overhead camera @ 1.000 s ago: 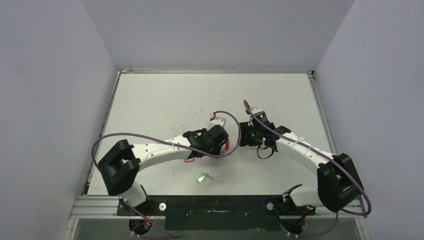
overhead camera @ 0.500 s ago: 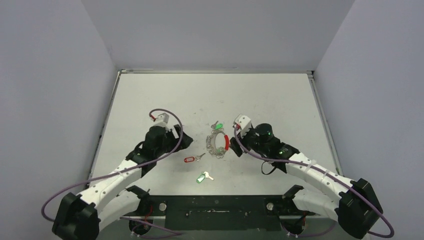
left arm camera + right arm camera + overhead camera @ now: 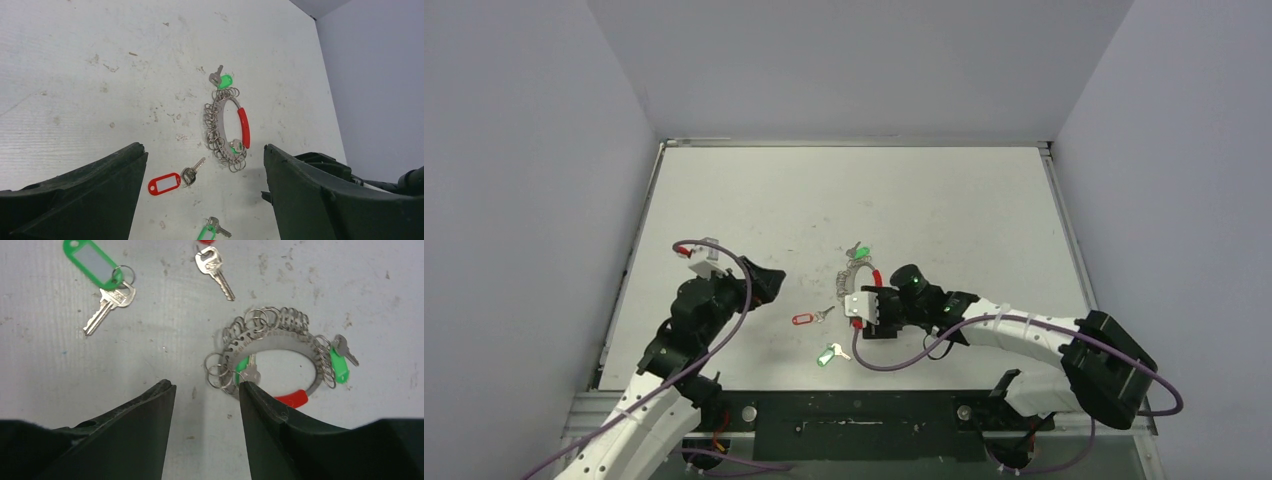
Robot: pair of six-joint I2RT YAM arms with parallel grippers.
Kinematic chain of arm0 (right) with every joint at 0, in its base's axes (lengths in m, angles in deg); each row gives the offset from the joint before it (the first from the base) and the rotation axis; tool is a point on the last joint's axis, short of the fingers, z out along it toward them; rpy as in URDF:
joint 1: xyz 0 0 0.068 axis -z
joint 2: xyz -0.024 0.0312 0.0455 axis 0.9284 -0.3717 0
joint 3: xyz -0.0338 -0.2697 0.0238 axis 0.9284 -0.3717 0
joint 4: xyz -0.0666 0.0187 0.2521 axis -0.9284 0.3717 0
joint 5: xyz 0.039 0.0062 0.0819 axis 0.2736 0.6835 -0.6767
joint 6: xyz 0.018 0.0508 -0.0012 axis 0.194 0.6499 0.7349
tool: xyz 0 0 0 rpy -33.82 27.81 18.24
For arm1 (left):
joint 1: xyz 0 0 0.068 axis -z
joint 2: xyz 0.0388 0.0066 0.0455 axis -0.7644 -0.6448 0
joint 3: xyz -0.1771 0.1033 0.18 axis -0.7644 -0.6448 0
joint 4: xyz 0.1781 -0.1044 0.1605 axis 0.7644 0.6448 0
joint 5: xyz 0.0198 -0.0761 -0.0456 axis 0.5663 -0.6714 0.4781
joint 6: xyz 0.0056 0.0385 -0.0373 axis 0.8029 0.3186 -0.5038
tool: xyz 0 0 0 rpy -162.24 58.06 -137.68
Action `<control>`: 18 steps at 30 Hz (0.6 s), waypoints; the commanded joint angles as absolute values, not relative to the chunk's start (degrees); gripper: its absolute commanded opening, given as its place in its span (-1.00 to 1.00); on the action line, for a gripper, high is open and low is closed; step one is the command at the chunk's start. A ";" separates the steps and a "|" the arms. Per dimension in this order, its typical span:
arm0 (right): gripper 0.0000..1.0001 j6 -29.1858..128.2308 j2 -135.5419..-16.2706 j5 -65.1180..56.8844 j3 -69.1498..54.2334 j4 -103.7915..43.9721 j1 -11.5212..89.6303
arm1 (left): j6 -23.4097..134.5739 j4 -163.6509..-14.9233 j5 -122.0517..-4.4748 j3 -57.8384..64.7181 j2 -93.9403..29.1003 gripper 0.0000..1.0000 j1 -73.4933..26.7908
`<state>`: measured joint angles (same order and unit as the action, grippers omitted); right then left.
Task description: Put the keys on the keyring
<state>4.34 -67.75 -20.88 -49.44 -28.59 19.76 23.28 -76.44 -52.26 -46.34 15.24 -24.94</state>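
The keyring (image 3: 216,131), a silver band fringed with loops and a red arc (image 3: 243,127), lies flat on the table. Two green-tagged keys hang on it, one at its far end (image 3: 222,79) and one at its near end (image 3: 245,367). A red-tagged key (image 3: 167,183) and another green-tagged key (image 3: 97,265) lie loose beside it. My left gripper (image 3: 204,150) hovers open, back from the ring (image 3: 856,272) and to its left. My right gripper (image 3: 206,385) is open and empty, low at the ring's near end, one fingertip (image 3: 246,390) at the loops.
The white table (image 3: 964,210) is scuffed and walled by grey panels on three sides. My right arm (image 3: 1014,330) stretches across the near right. The loose keys (image 3: 804,319) (image 3: 827,355) lie between both grippers.
Both grippers were together at the ring a second ago. The left arm has drawn back to the left and opened wide. The right gripper has swung to the ring's near end.
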 commanded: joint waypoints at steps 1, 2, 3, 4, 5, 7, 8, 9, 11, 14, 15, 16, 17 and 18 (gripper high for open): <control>-0.03 -1.86 -70.99 -21.50 -47.61 -32.53 16.55 | 24.36 -74.73 -51.78 -46.66 13.70 0.71 -25.42; -0.07 -1.86 -71.70 -21.51 -47.67 -33.59 16.05 | 24.36 -74.78 -52.16 -46.34 12.60 0.71 -25.42; -0.11 -1.90 -72.32 -21.49 -47.67 -34.35 15.60 | 24.28 -74.72 -52.66 -45.91 11.13 0.71 -25.42; -0.15 -1.94 -72.87 -21.38 -47.67 -35.04 15.24 | 24.27 -74.89 -53.29 -45.34 9.59 0.71 -25.42; -0.19 -1.94 -73.50 -21.20 -47.67 -35.74 15.05 | 24.41 -75.14 -54.21 -44.78 7.98 0.71 -25.42; -0.28 -2.02 -74.47 -20.68 -47.62 -36.84 14.67 | 24.68 -75.51 -55.69 -43.62 4.50 0.71 -25.42; -0.33 -2.03 -74.91 -20.28 -47.67 -37.41 14.46 | 24.78 -75.59 -56.87 -43.07 2.66 0.71 -25.48; -0.36 -1.72 -75.30 -19.82 -47.74 -38.11 14.33 | 24.80 -75.65 -57.94 -42.42 0.81 0.71 -25.50; -0.42 -1.36 -75.87 -19.09 -48.02 -39.78 14.13 | 24.80 -76.06 -59.93 -41.19 -2.47 0.71 -25.51; -0.46 -0.55 -76.50 -17.65 -48.74 -43.07 13.87 | 24.44 -77.97 -62.80 -40.12 -6.58 0.71 -25.58; -0.46 -0.43 -76.72 -16.84 -48.75 -43.74 13.87 | 24.09 -78.48 -63.40 -39.90 -7.71 0.71 -25.59; -0.46 -0.25 -76.88 -15.94 -48.78 -44.37 13.78 | 23.83 -79.09 -64.08 -39.64 -8.70 0.71 -25.59; -0.45 -0.19 -77.12 -15.29 -48.87 -45.06 13.76 | 23.68 -79.57 -64.62 -39.49 -9.39 0.71 -25.64; -0.45 -0.37 -77.48 -14.75 -48.95 -45.74 13.73 | 23.54 -80.17 -65.00 -39.39 -10.01 0.71 -25.62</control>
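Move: The red-tagged key lies some 8 cm to the left hand's right, about level with it fore and aft and roughly 16 cm below. From the right hand, the red-tagged key is about 11 cm left, 2 cm ahead and 6 cm down. From that hand, the keyring's middle is 8 cm ahead and 1 cm left, and the green-tagged key 7 cm back and 7 cm left. Left hand, open, sinks about 7 cm towards the red-tagged key, tipping down; right drifts 3 cm left, fingers narrowing. ##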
